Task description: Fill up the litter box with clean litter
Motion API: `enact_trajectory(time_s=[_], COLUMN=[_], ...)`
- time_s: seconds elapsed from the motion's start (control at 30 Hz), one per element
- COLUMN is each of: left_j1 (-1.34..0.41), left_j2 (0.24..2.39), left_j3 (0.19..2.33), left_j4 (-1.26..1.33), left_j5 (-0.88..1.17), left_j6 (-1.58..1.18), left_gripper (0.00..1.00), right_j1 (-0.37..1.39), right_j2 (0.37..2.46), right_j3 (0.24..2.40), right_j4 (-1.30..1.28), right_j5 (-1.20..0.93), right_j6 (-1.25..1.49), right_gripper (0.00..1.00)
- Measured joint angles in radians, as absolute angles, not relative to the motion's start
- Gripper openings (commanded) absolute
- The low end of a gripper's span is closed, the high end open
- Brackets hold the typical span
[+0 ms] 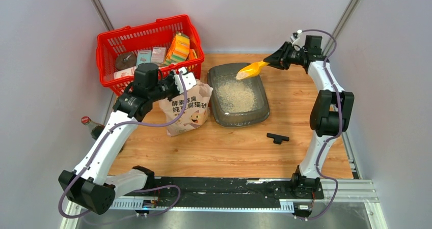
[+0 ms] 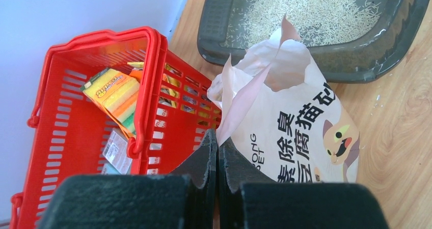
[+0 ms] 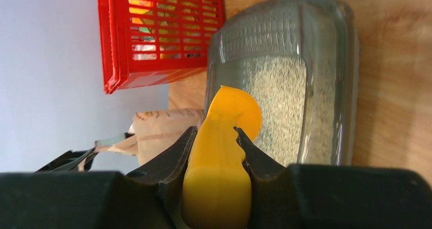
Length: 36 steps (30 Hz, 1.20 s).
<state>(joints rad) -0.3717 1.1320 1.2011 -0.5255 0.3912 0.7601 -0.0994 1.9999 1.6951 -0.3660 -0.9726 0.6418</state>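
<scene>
The dark grey litter box lies on the wooden table, with pale clean litter spread over its floor. My right gripper is shut on the handle of a yellow scoop. The scoop's bowl holds granules above the box's far side. The right wrist view shows the scoop clamped between the fingers over the litter. My left gripper is shut on the torn top edge of the beige cat-print paper bag, left of the box. The left wrist view shows the bag and box.
A red mesh basket with sponges and packets stands at the back left, close to the bag. A small black T-shaped part lies on the wood in front of the box. A bottle stands at the left table edge. Grey walls enclose three sides.
</scene>
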Motion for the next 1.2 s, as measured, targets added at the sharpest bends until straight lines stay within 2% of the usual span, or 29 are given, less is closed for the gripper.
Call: enact_trajectory(time_s=[0.27, 0.57, 0.87, 1.2], left_j1=[-0.372, -0.372, -0.372, -0.372], left_j2=[1.112, 1.108, 1.099, 1.091], left_j3=[1.180, 1.161, 1.150, 1.140], left_j4=[-0.511, -0.479, -0.471, -0.460], left_j5=[0.391, 0.391, 0.399, 0.398], left_j6=[0.770, 0.769, 0.770, 0.773], left_gripper=[0.00, 0.00, 0.00, 0.00], right_j1=[-0.048, -0.053, -0.097, -0.195], right_j2=[2.062, 1.946, 1.924, 1.814], right_j3=[1.834, 1.603, 1.647, 1.586], right_j4=[-0.401, -0.449, -0.446, -0.474], right_j5=[-0.891, -0.902, -0.931, -0.954], right_j6=[0.575, 0.559, 0.560, 0.548], right_gripper=[0.00, 0.00, 0.00, 0.00])
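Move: My right hand still holds the loaded yellow scoop; the middle of the litter box lies some 16 cm to its left, 8 cm back and roughly 18 cm below. The litter bag stands about 40 cm to the left and 14 cm back, and a black T-shaped tool lies about 28 cm straight back on the table. From my left hand, which pinches the bag's rim, the box is about 26 cm to the right, 7 cm ahead and 26 cm down. I jog the scoop over the box's far end with my right hand: a short dip of about 3 cm forward, then a quicker pull back and down of about 5 cm, the wrist rocking slightly, to shake the litter out. Then I lift and draw it off to the right, away from the box's middle, keeping my grip on the handle. ##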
